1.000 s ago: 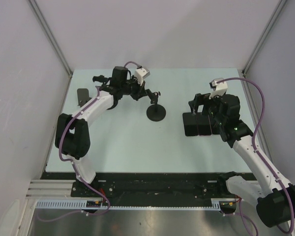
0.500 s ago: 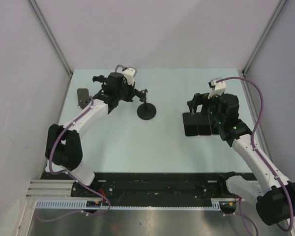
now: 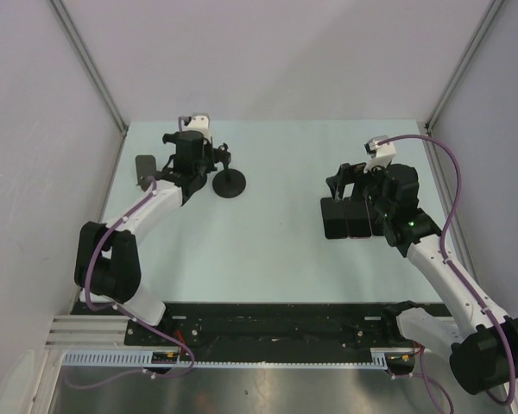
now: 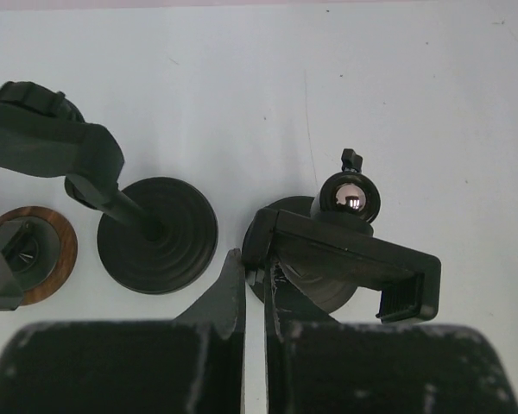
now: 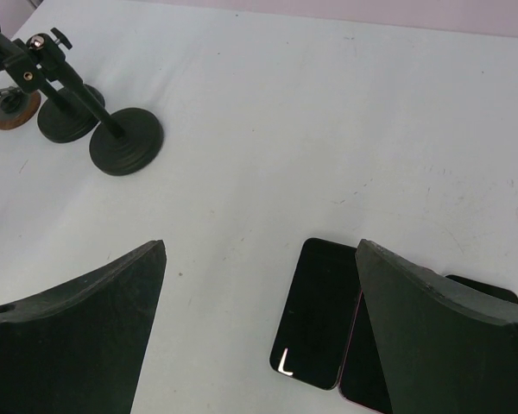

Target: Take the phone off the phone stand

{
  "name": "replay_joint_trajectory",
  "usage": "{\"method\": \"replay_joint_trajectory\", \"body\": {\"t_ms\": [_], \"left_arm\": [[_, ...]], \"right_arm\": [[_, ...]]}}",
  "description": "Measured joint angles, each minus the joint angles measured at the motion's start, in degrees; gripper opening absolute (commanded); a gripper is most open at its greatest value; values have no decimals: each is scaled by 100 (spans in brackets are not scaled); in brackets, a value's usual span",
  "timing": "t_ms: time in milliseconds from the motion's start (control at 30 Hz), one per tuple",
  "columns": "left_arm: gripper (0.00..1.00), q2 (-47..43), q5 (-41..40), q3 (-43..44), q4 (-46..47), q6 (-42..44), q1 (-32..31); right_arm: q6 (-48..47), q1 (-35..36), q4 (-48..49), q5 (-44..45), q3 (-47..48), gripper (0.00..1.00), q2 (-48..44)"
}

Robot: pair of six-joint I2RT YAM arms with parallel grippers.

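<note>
Three dark phones (image 3: 346, 219) lie flat side by side on the table's right; all three show in the right wrist view (image 5: 318, 314). My right gripper (image 3: 354, 188) hovers well above them, open and empty (image 5: 261, 248). The black phone stand (image 3: 230, 184), with a round base and an empty clamp, sits at the back left. My left gripper (image 3: 204, 157) is shut on one end of its clamp bracket (image 4: 344, 257), fingertips pinched together (image 4: 252, 264). The stand's ball joint (image 4: 349, 195) sits above its base.
A second black stand (image 4: 156, 235) and a brown-ringed base (image 4: 33, 252) sit just left of the held stand, near the table's left edge (image 3: 145, 169). All three stands show far off in the right wrist view (image 5: 126, 147). Walls enclose the table on three sides.
My left gripper has moved the stand left and toward the back, next to the other stands. The right arm and the phones have stayed put.
</note>
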Motion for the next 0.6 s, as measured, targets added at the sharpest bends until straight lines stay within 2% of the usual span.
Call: {"method": "replay_joint_trajectory", "body": {"t_ms": [367,467,500,567,600], "left_arm": [[1,254,-52,0,457,-118,326],[18,289,-44,0,538,-129,350],[31,295,-35,0,549,-131,350],[40,304,-4,0,595,-177,350],[48,304,28,0,664,-219,350]], "right_arm": [[0,2,0,2,0,97,-15],[15,2,0,2,-2,97,-15],[17,2,0,2,0,97,-15],[42,2,0,2,0,97,-15],[57,2,0,2,0,97,-15]]}}
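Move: My left hand is shut on the head of the held phone stand, whose round base lies about 17 cm below it, 4 cm to its right and 2 cm ahead. I'm taking it beside the second phone stand, whose base is some 9 cm left, 3 cm ahead and 17 cm below. The wooden-base stand's foot is roughly 21 cm left, level and equally low. From my right hand, the second stand's base is about 44 cm left, 17 cm ahead and 24 cm below. With my left fingers still pinching the head of the phone stand, I ease it about 3.5 cm diagonally forward and left, closing the narrow gap to the second phone stand. The hand turns barely 5 degrees counter-clockwise and slows to a stop. There I open the fingers about a third of their range and let go of the head. ##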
